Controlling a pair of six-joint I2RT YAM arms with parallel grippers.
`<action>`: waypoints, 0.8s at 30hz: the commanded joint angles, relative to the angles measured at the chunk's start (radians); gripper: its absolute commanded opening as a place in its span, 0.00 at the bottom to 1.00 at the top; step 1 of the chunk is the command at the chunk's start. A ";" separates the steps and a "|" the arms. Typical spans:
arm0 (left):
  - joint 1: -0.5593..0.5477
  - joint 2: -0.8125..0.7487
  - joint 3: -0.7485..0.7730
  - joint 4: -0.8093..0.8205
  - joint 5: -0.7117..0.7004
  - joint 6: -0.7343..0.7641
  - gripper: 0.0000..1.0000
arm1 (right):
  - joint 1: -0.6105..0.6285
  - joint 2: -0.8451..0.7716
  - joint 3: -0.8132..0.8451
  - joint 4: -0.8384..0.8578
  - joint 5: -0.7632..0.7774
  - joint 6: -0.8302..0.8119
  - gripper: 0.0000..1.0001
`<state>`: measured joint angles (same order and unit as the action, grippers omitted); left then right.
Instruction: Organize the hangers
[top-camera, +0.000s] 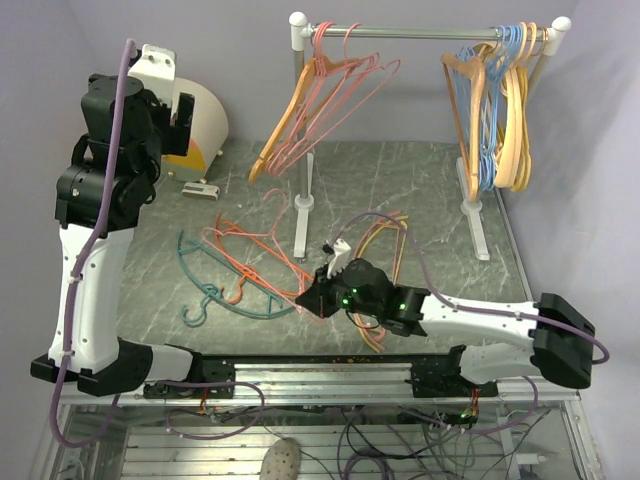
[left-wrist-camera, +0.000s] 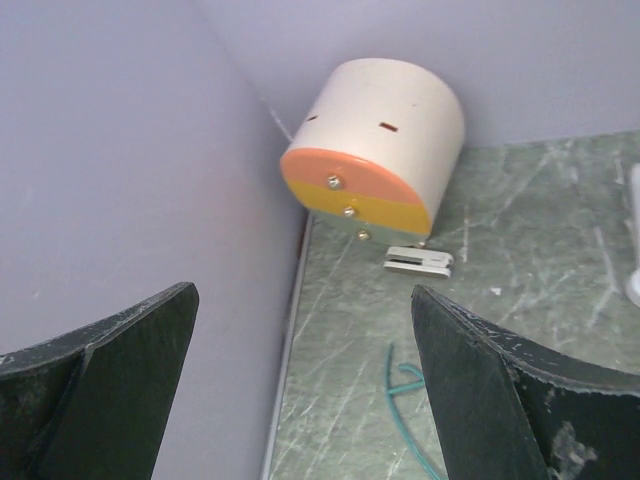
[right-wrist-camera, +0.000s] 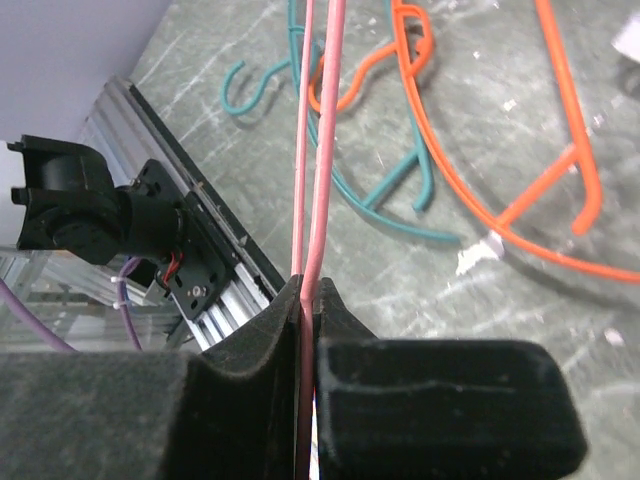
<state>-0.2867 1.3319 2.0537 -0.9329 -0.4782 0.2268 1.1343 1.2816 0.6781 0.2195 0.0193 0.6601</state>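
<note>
My right gripper (top-camera: 316, 298) is low over the table's front middle, shut on the thin wire of a pink hanger (right-wrist-camera: 320, 150) that runs away from the jaws (top-camera: 262, 243). Beside it on the table lie an orange hanger (top-camera: 262, 263) (right-wrist-camera: 560, 170), a teal hanger (top-camera: 215, 287) (right-wrist-camera: 385, 195) and yellow and orange hangers (top-camera: 388, 232) partly under the right arm. Several pink hangers (top-camera: 340, 85) and a tan one (top-camera: 283, 125) hang at the rail's left end. My left gripper (top-camera: 184, 118) (left-wrist-camera: 305, 400) is raised at the far left, open and empty.
A bunch of light-blue and pale tan hangers (top-camera: 497, 110) hangs at the rail's right end. The rack's posts (top-camera: 303, 205) stand on the table. A cream cylinder with an orange-yellow end (left-wrist-camera: 375, 150) and a white clip (left-wrist-camera: 418, 261) sit in the back left corner by the walls.
</note>
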 joint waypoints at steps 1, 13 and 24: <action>0.006 0.007 0.016 0.043 -0.144 0.031 0.99 | 0.018 -0.120 -0.021 -0.194 0.134 0.124 0.00; 0.020 -0.027 -0.106 0.073 -0.140 0.077 0.99 | 0.085 -0.241 0.275 -0.933 0.686 0.286 0.00; 0.103 -0.046 -0.182 0.002 0.004 0.057 0.99 | 0.055 0.140 0.792 -1.470 1.271 0.245 0.00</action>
<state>-0.2234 1.2861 1.9064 -0.8951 -0.5694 0.2966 1.2129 1.3479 1.3560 -1.0706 0.9833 0.9737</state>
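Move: My right hand holds a pink hanger, to go on the rail beside the hanging pink ones. That spot is roughly 35 cm ahead of the hand, 6 cm to its right and 37 cm higher. On the table 14 cm below, the orange hanger lies about 17 cm ahead and 16 left, the teal one 10 ahead and 25 left, and the pink-and-yellow pair 10 ahead and 17 right. From my left hand the rail spot is some 17 cm ahead, 44 right and slightly above. With my right fingers shut on the pink hanger, I carry it some 15 cm to my right, nearly level at first, then also rising about 9 cm and reaching 7 cm forward towards the rail. As I go, the wrist swings round about 60 degrees, mostly clockwise, so that the fingers turn from pointing left to pointing forward. My open, empty left hand drifts about 4 cm left and 3 down. ##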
